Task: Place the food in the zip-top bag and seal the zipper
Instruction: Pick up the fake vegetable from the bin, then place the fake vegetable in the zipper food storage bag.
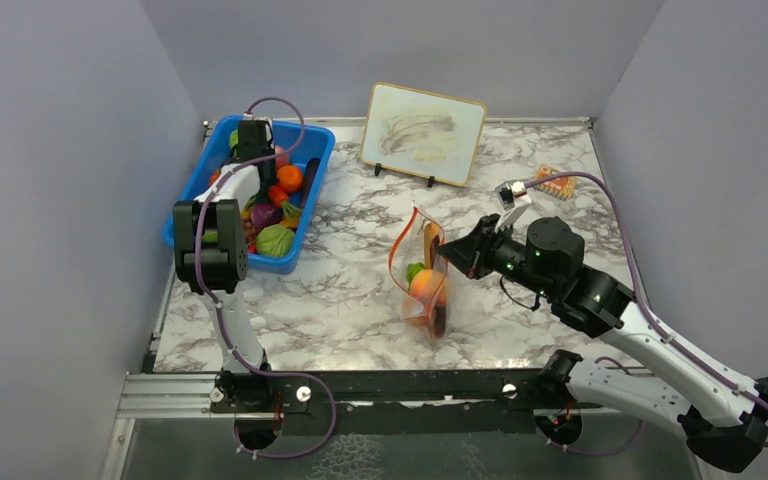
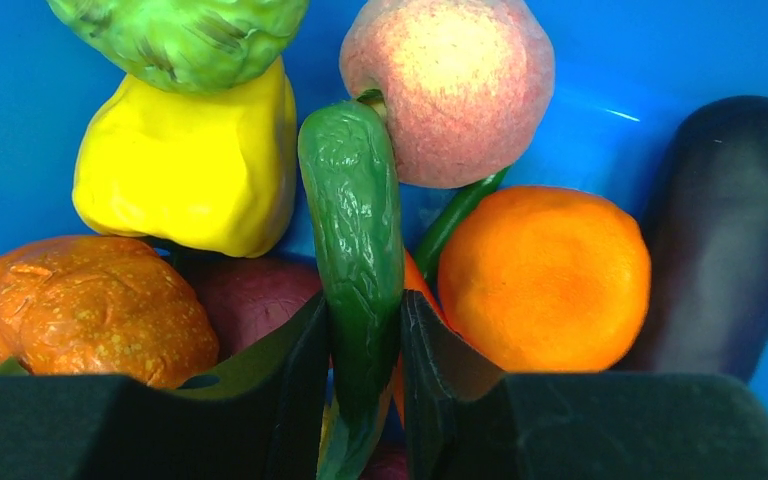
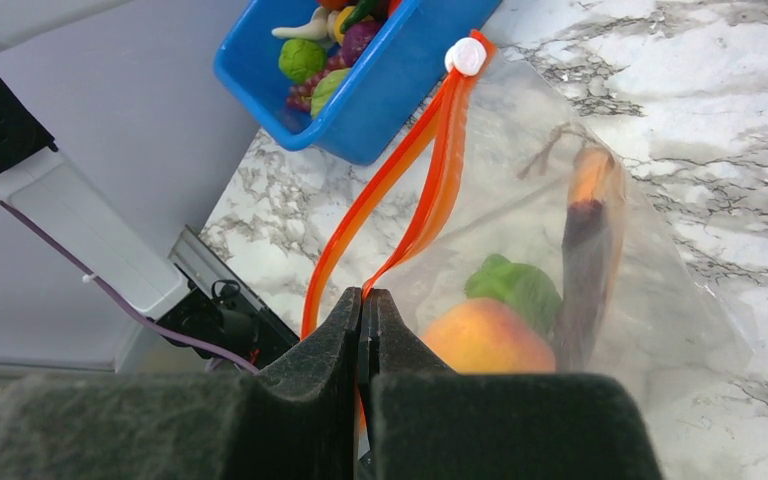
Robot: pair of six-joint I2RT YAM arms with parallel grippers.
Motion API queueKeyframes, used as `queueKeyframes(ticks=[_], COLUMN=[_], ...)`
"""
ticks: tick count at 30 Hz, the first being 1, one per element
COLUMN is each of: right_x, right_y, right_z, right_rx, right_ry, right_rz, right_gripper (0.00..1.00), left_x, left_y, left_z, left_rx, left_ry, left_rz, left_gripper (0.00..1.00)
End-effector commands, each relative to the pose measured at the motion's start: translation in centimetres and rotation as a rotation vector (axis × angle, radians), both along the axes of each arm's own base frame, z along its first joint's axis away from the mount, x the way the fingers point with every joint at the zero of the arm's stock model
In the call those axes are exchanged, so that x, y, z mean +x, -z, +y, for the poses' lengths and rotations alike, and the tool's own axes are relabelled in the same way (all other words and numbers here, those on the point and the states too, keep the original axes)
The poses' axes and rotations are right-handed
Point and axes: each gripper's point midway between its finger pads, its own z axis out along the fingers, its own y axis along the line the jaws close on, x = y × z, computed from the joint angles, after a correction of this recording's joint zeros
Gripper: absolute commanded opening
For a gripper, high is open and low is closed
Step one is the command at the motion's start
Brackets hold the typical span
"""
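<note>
My left gripper (image 2: 363, 310) is down in the blue bin (image 1: 312, 190) among the food, its fingers pressed on both sides of a long green pepper (image 2: 355, 200). Around the pepper lie a peach (image 2: 447, 85), an orange (image 2: 545, 275), a yellow piece (image 2: 185, 165) and a dark eggplant (image 2: 725, 230). The clear zip-top bag (image 1: 425, 290) stands mid-table with its mouth open. Inside it are a peach (image 3: 485, 335), a green piece (image 3: 520, 285) and a long dark piece (image 3: 585, 270). My right gripper (image 3: 363, 297) is shut on one side of the orange-red zipper (image 3: 430, 190), whose white slider (image 3: 466, 56) sits at the far end.
A framed picture board (image 1: 423, 133) leans on a stand at the back of the marble table. A small orange object (image 1: 553, 180) lies at the back right. Grey walls close in the left, right and back. The bin (image 3: 380, 110) sits at the table's far left.
</note>
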Motion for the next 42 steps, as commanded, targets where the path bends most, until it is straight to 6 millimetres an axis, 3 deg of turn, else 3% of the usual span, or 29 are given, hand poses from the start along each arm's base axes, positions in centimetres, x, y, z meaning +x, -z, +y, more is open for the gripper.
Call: queueKeyframes(ticks=[1, 4, 10, 14, 22, 30, 36, 42], right_x=[-0.4, -0.3, -0.1, -0.2, -0.2, -0.5, -0.5, -0.2], right_y=[-1.7, -1.5, -1.0, -0.7, -0.4, -0.1, 0.3, 0.5], right_z=[0.0, 0.1, 0.0, -0.1, 0.0, 0.5, 0.9, 1.1], right_rx=[0.054, 0.056, 0.050, 0.056, 0.074, 0.095, 0.099, 0.092], right_ry=[-0.004, -0.005, 0.010, 0.013, 0.014, -0.010, -0.015, -0.011], right_rz=[-0.025, -0.022, -0.019, -0.014, -0.003, 0.017, 0.029, 0.032], right_gripper=[0.01, 0.01, 0.01, 0.01, 0.01, 0.01, 0.01, 0.01], left_x=[0.1, -0.4, -1.7, -4.2, -9.8, -15.8, -19.0, -22.7], left_y=[-5.1, -7.7, -12.5, -14.6, -20.9, -23.5, -24.6, -26.9], left_z=[-0.6, -1.2, -4.9, -7.9, -13.9, -18.2, -20.4, -24.5], left_rx=[-0.045, -0.084, -0.282, -0.402, -0.707, -0.953, -0.979, -1.074], left_ry=[0.014, 0.018, 0.119, 0.230, 0.468, 0.679, 0.731, 0.796], left_rz=[-0.099, -0.155, -0.299, -0.356, -0.501, -0.489, -0.510, -0.562], left_gripper=[0.24, 0.23, 0.23, 0.23, 0.23, 0.23, 0.22, 0.23])
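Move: The long green vegetable is already pinched in the left hand down in the bin. The bag's open mouth, where it is to go, lies some 36 cm right, 34 cm back and roughly 20 cm higher. Just below that hand, the orange sits about 7 cm right, level with it, the peach 4 cm right and 6 cm ahead, the yellow pepper 5 cm left and 4 cm ahead. From the right hand the mouth lies about 5 cm left, level fore and aft, and slightly below. The green vegetable, kept in the left fingers' unchanged grip, goes almost straight up out of the bin first, then sweeps right and back over the bin's right side towards the bag, still climbing to about 24 cm. Meanwhile the wrist swings some 75 degrees, bringing the fingers from forward-and-down to level, pointing forward-right. The right hand keeps pinching the bag's rim, sinking a couple of centimetres. ##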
